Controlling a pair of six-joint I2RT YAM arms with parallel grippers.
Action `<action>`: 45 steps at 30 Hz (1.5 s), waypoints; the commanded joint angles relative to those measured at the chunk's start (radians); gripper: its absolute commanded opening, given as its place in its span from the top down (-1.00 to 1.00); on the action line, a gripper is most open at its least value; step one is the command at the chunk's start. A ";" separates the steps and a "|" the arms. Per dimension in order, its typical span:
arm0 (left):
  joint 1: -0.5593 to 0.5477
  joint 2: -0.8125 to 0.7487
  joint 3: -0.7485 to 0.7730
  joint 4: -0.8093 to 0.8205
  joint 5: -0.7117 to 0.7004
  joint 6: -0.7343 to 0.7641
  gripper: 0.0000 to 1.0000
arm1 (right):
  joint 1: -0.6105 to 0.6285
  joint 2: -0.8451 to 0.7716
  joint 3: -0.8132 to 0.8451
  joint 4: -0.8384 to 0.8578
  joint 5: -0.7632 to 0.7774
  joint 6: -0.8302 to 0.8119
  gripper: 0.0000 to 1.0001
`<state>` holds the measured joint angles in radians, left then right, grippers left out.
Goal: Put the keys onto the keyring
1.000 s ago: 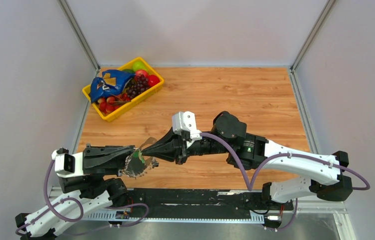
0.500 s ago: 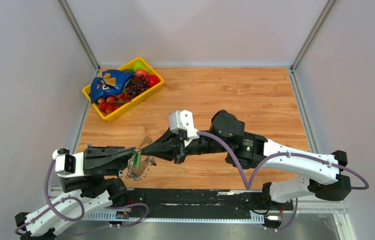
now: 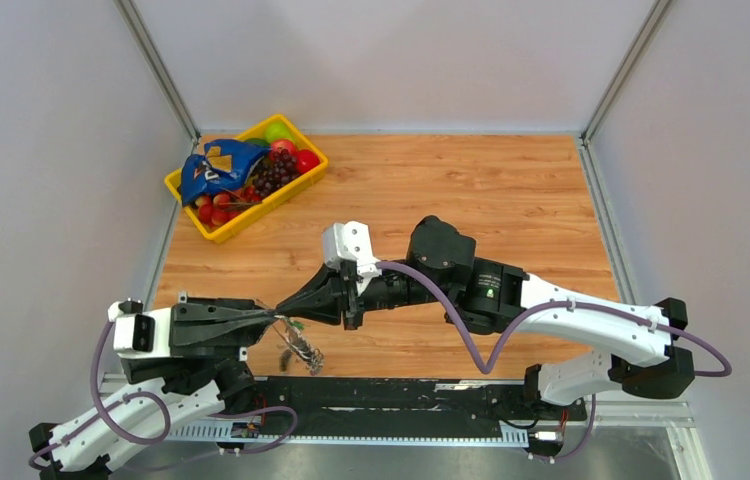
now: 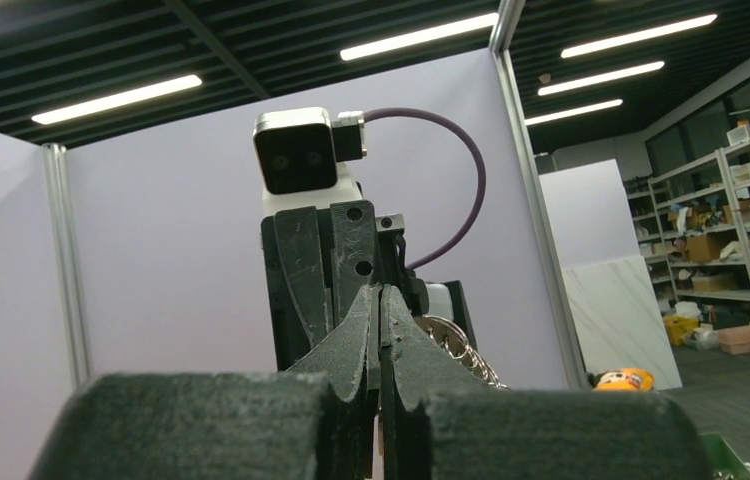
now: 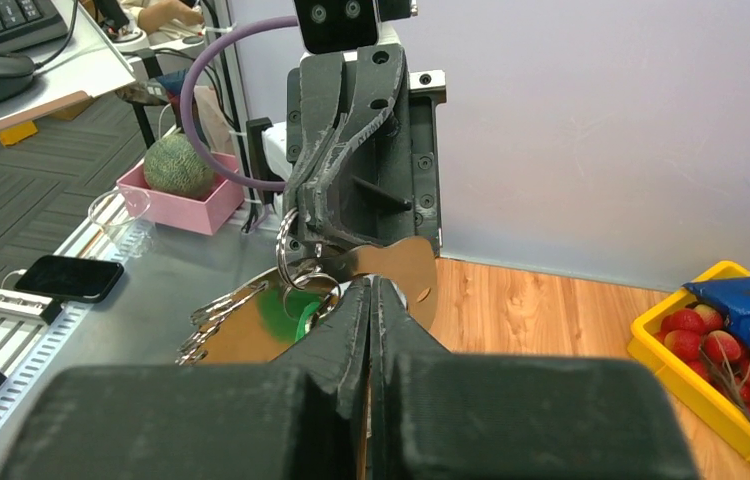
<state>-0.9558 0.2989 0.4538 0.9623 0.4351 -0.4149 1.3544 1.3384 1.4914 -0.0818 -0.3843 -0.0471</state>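
Over the table's near left part my two grippers meet tip to tip. Seen from the right wrist, the left gripper [image 5: 317,238] is shut on the keyring [image 5: 296,262], a cluster of silver rings hanging from its fingertips. A thin, flat, shiny brown-looking plate [image 5: 396,268] and a tiny green piece [image 5: 303,318] hang with it, and small silver rings [image 5: 213,312] stick out to the left. My right gripper [image 5: 371,286] is shut, with a sliver of that plate between its jaws. From above, the bunch [image 3: 301,350] dangles below the left gripper [image 3: 273,318] and right gripper [image 3: 287,306].
A yellow basket [image 3: 251,222] with fruit and a blue chip bag [image 3: 213,168] stands at the back left. A black rail [image 3: 381,395] runs along the near edge. Off the table are a pink tray [image 5: 176,205] holding a melon and a phone [image 5: 66,277].
Both grippers have stayed in about the same place, still tip to tip. The bunch, earlier spread wide under the tips, now hangs narrow and lower.
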 commanded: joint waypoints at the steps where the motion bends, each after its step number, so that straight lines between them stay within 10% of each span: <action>1: -0.001 0.018 0.042 0.035 0.024 -0.013 0.99 | 0.006 -0.020 0.033 -0.015 -0.003 -0.007 1.00; 24: -0.003 0.028 0.065 -0.214 -0.289 0.089 0.99 | 0.006 -0.396 -0.304 -0.056 0.382 -0.031 -0.44; 45: -0.002 0.048 0.101 -0.431 -0.741 -0.042 0.99 | 0.010 -0.344 -0.719 0.456 0.531 -0.051 -0.52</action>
<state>-0.9558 0.3454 0.4995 0.5556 -0.1928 -0.4053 1.3544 0.9852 0.8337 0.1184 0.0902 -0.0586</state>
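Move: My left hand already holds the keyring by its edge. The keyring's middle lies about 3 cm back and 2 cm right of my left hand, some 3 cm below it. My shut right fingertips are right beside my left ones, with that middle roughly 3 cm back, 2 cm right and 3 cm below. The green-headed key is closer in, about 2 cm back and 2 cm right of either hand, some 2 cm down. My right hand opens wide and backs off rightward about 10 cm, away from the keyring, then sinks some 14 cm while easing forward and a little left again, turning clockwise nearly 30 degrees. My left hand keeps its pinch on the keyring; after a short hold it carries the keyring forward about 14 cm and slightly down, tipping its raised fingers forward and turning counter-clockwise. ##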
